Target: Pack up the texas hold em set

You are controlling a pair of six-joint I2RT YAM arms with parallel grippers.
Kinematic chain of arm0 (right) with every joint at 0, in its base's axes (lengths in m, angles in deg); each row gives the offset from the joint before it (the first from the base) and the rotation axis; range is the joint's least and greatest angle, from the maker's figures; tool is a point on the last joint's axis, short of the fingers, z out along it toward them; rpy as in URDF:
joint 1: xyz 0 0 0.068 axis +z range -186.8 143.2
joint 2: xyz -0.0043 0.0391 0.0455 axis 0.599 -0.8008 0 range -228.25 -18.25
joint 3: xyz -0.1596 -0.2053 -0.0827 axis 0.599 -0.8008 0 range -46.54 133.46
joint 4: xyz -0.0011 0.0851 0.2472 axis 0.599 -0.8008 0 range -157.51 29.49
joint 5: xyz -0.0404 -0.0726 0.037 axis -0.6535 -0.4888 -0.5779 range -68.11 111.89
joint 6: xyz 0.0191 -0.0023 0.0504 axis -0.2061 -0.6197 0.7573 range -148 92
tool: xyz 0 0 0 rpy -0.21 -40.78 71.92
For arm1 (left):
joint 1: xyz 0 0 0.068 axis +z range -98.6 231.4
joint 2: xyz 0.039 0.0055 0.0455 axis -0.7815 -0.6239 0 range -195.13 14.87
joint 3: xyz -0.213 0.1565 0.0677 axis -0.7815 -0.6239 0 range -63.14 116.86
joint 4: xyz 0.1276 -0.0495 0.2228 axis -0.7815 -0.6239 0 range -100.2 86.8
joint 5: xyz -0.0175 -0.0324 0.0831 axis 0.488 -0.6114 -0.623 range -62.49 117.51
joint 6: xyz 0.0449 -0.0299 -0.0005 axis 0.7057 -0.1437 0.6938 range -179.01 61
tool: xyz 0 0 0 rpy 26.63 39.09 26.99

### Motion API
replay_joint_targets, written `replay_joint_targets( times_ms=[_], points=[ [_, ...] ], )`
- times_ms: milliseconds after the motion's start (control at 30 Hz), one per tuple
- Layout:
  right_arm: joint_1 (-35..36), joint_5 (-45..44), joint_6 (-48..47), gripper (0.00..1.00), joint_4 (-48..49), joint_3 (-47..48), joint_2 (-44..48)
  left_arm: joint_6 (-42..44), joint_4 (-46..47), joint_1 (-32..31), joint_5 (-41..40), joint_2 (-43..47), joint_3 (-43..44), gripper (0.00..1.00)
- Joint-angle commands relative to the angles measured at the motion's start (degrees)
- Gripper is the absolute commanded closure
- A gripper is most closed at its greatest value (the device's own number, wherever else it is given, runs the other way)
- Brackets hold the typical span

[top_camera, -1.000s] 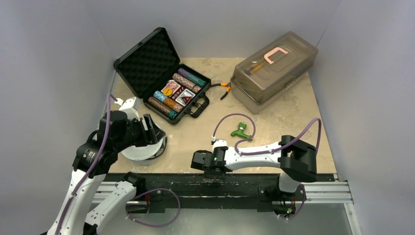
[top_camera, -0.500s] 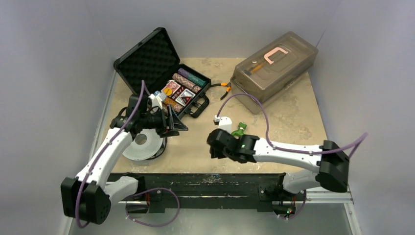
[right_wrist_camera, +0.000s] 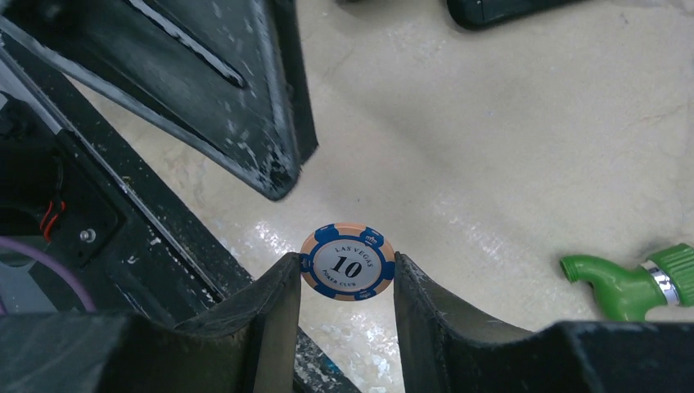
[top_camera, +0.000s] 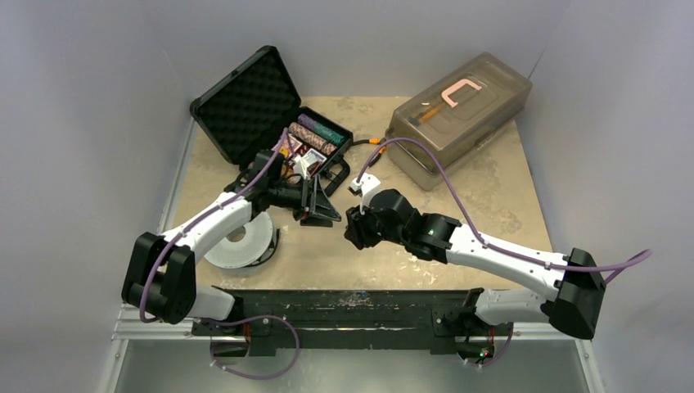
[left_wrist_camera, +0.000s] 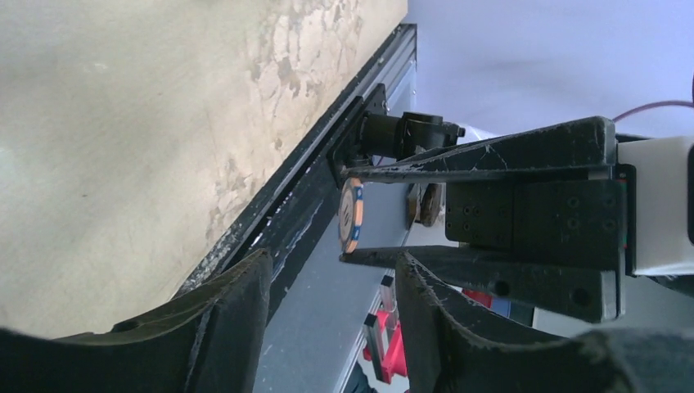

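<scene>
The black case (top_camera: 245, 102) stands open at the back left, with rows of chips (top_camera: 317, 133) and card decks inside, partly hidden by my left arm. My right gripper (right_wrist_camera: 348, 274) is shut on a peach and blue "10" poker chip (right_wrist_camera: 348, 262), gripped by its edges above the table. In the top view that gripper (top_camera: 353, 229) is at mid table. My left gripper (top_camera: 323, 209) is open and empty, just left of it and facing it. The left wrist view shows the open left gripper (left_wrist_camera: 333, 258) with the chip (left_wrist_camera: 352, 217) a short way beyond its fingertips.
A large translucent grey box (top_camera: 458, 115) stands at the back right. Orange-handled pliers (top_camera: 376, 143) lie between it and the case. A white tape roll (top_camera: 237, 241) lies at the front left. A green toy faucet (right_wrist_camera: 638, 282) lies right of the right gripper.
Both arms have reached out to mid table. The left gripper has swung right, past the case front. The right gripper has moved up and toward the back, and the two now face each other.
</scene>
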Motion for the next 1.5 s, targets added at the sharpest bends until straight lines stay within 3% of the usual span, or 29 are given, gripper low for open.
replay_joint_targets(
  times_ms=[0, 467, 667, 767, 833, 900, 967, 1033, 1267, 1367, 1467],
  points=[
    [-0.1, 4.3, -4.9, 1.0, 4.7, 2.4, 0.5, 0.6, 4.0, -2.9, 2.4, -1.6, 3.4, 0.48],
    [-0.2, 4.6, -6.7, 1.0, 6.0, 3.1, -0.2, 3.0, 2.0, -7.3, 3.8, -5.6, 6.1, 0.69],
    [-0.2, 4.3, -7.2, 1.0, 6.4, 3.0, -0.8, 3.4, 1.0, -7.9, 3.5, -5.1, 5.9, 1.0],
    [-0.2, 3.2, -7.6, 1.0, 5.8, 2.9, -1.1, 3.7, 0.5, -7.9, 2.2, -3.7, 6.2, 1.0],
    [-0.2, 1.8, -7.7, 0.78, 4.7, 2.5, -1.1, 4.7, -1.6, -7.8, 0.2, -2.9, 7.6, 1.0],
    [-0.3, -1.1, -6.9, 0.45, 3.8, 1.4, -0.6, 8.0, -6.2, -7.6, -5.7, -2.6, 10.3, 1.0],
    [-0.7, -2.9, -5.9, 0.25, 2.9, -0.4, 0.5, 12.1, -11.0, -7.5, -13.0, -3.4, 13.9, 1.0],
    [-1.3, -5.1, -4.0, 0.14, 2.0, -2.5, 2.1, 16.2, -15.2, -7.5, -22.5, -4.8, 18.5, 1.0],
    [-3.0, -7.4, 1.6, 0.03, 0.0, -9.4, 7.7, 30.1, -10.1, -7.4, -52.5, -14.2, 28.3, 1.0],
    [-3.5, -6.2, 3.4, 0.01, -0.3, -11.5, 10.7, 38.1, -8.5, -7.0, -59.9, -22.3, 36.0, 1.0],
    [-3.6, -5.2, 4.1, 0.01, -1.6, -12.3, 12.0, 45.7, -9.3, -6.2, -62.3, -30.8, 44.1, 1.0]
  ],
)
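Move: The poker chip is about 6 cm to the left hand's right, 2 cm nearer the base and 2 cm lower, held in the right fingertips, about 1 cm beyond that hand's point to the left, forward and down. The open case's middle is roughly 25 cm ahead of the left hand, 10 cm left and 14 below; its handle some 21 cm straight ahead and 15 below. The green faucet lies about 9 cm ahead of the right hand, 14 right and 14 below. Rightward and slightly back, about 4 cm, the left hand eases its open fingers around the chip and shuts them on its faces while the right hand keeps hold, shifting slightly left and up. The right then opens wide and backs off about 8 cm right and 5 down; the left carries the chip some 20 cm forward over the case's handle side, wrist turning about 60 degrees so its fingers tip down. ##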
